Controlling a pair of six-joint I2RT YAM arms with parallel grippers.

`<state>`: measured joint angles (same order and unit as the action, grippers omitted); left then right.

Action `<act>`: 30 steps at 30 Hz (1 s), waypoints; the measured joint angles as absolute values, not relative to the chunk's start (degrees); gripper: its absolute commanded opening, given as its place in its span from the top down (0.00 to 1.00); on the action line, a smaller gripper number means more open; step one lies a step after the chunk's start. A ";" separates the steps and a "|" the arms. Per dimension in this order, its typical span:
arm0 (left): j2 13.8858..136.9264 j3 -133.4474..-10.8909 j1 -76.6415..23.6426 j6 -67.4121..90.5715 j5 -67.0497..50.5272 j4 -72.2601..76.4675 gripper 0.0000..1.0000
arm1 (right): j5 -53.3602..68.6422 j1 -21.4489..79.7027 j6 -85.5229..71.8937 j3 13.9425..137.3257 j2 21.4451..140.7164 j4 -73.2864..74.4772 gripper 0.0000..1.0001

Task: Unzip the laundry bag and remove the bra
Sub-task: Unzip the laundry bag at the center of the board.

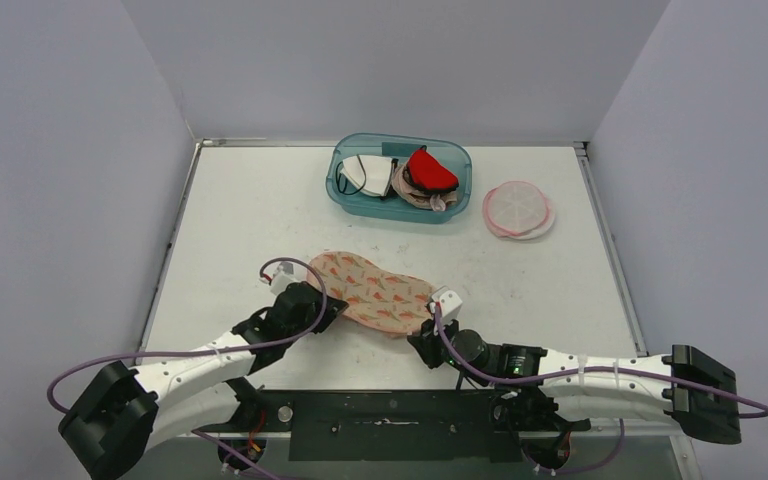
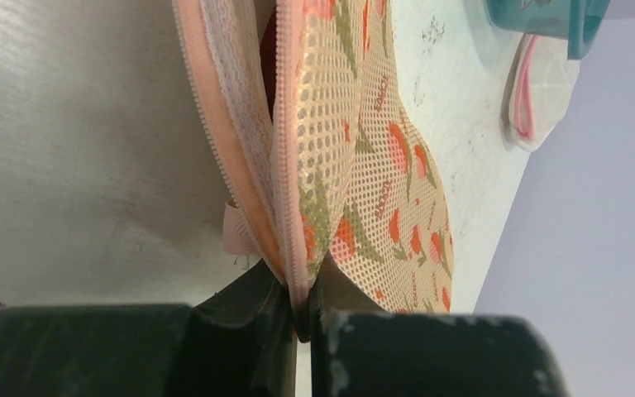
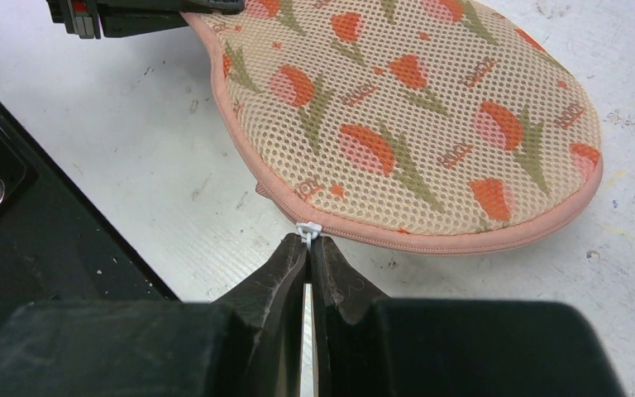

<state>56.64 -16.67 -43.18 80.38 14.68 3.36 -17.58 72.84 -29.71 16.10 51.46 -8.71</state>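
The laundry bag (image 1: 375,290) is a flat mesh pouch with a tulip print and pink trim, lying mid-table. My left gripper (image 2: 304,318) is shut on the bag's pink edge at its left end, where the zip halves (image 2: 240,165) stand parted. The bra is hidden inside; only a sliver of red fabric (image 2: 269,58) shows in that gap. At the bag's near edge, my right gripper (image 3: 308,244) is shut on the small white zipper pull (image 3: 308,228). From above, the left gripper (image 1: 332,303) and right gripper (image 1: 425,330) flank the bag (image 3: 413,116).
A teal bin (image 1: 340,190) at the back holds several garments, one of them red (image 1: 430,170). A round, pink-rimmed mesh pouch (image 1: 518,208) lies to its right. The black mounting plate (image 1: 390,420) runs along the near edge. Walls close in the sides.
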 measured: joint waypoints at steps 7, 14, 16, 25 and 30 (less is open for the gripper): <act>64.49 -22.65 -41.23 72.95 9.72 3.81 0.67 | -17.08 72.84 -29.85 15.88 51.92 -9.23 0.95; 65.41 -25.43 -40.93 69.14 5.39 3.20 0.04 | -14.96 73.19 -29.87 15.79 54.26 -11.35 0.95; 62.70 -25.19 -41.25 69.34 4.86 1.34 0.04 | -14.31 73.23 -29.85 15.79 55.02 -12.29 0.95; 37.80 -16.58 -55.96 78.52 9.23 -8.29 0.04 | -10.66 73.93 -28.67 16.40 64.05 -18.37 0.95; 38.61 -13.58 -63.09 83.66 13.58 -7.66 0.04 | -8.29 73.97 -26.94 19.68 70.30 -21.76 0.95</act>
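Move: My left fingers hold the bag's edge. The zipper pull, pinched in my right fingers, is about 14 cm to their right and 7 cm back, roughly level. The laundry bag's middle is some 3 cm ahead of my left hand, 6 cm right and 4 cm lower, or about 9 cm ahead and 8 cm left of my right hand. The teal bin is about 26 cm ahead of my left hand and 11 cm right. I ease my left hand a little forward and right, open its fingers wide to let go of the edge, then lift it and bring it back about 11 cm, dipping at the end beside my right fingertips. My right hand keeps its pinch on the zipper pull and carries it some 5 cm left, sinking and drawing back slightly. ##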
